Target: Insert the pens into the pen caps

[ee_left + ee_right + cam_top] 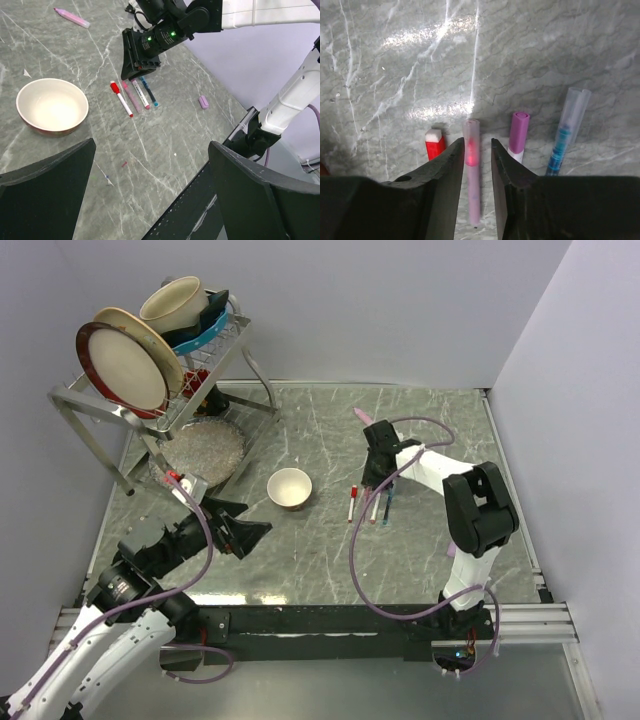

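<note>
Several pens lie side by side on the marble table (330, 560). They are a red-capped one (435, 143), a pale pink one (472, 175), a purple-capped one (519, 129) and a blue one under a clear cap (568, 125). My right gripper (476, 141) (378, 480) is low over them and open. The pale pink pen lies on the table between its fingers, with a gap on the right side. Another pink pen (72, 17) lies far back. A lilac pen cap (203, 102) sits alone to the right. My left gripper (150, 150) (245, 522) hangs wide open and empty.
A small cream bowl (290, 488) stands left of the pens. A metal dish rack (160, 390) with plates and a bowl fills the back left, with a round glass dish (205, 450) under it. The right arm's cable (360, 570) loops over the table.
</note>
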### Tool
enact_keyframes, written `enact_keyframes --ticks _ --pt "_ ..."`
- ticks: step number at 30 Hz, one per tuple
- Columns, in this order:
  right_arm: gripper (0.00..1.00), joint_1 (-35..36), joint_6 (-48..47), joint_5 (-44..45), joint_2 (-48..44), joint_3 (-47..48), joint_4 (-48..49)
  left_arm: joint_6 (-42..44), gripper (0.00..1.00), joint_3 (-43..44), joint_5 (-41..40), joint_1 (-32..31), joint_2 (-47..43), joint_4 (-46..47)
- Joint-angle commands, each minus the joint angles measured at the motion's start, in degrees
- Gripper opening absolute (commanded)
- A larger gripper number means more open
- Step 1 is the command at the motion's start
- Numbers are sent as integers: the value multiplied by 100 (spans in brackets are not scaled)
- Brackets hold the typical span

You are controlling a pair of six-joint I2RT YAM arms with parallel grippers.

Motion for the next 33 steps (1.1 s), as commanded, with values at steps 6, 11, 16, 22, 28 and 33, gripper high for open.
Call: enact_keyframes --ticks 6,11,16,22,28,33 --pt "42 -155 -262 787 -1044 292 -544 -24 99 -103 -124 24 -247 296" --pt "45 -1191 -693 1183 -1582 152 -737 -235 99 -340 -19 24 -370 604" --pt "52 -2246 -1069 992 -1688 230 -773 -298 99 -270 -203 24 -239 482" --pt "64 -2406 -2176 -475 -1162 827 272 1 99 -121 -264 24 -159 306" --pt "70 -2116 -2608 -785 349 2557 73 45 99 -243 -379 24 -615 367" --pt "69 -1695 -2881 -908 1579 4015 -8 72 99 -305 -537 41 -792 420"
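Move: The loose pink pen lies about 24 cm ahead of my right hand, roughly in line sideways and some 2 cm lower. Just under my right fingers the capped pink pen has its middle about 3 cm back; the red pen lies about 3 cm to the left of it, the white pen 3 cm to the right of it. From my left hand the loose pink pen is some 45 cm ahead, 23 cm right and 27 cm below. With my right fingers already parted around the capped pink pen, I lift away about 10 cm while swinging some 20 cm right, clear over the white pen. Then I turn forward about 15 cm and come partway back left towards the loose pink pen, staying high, opening the fingers wider and tipping them about 20 degrees outward. ##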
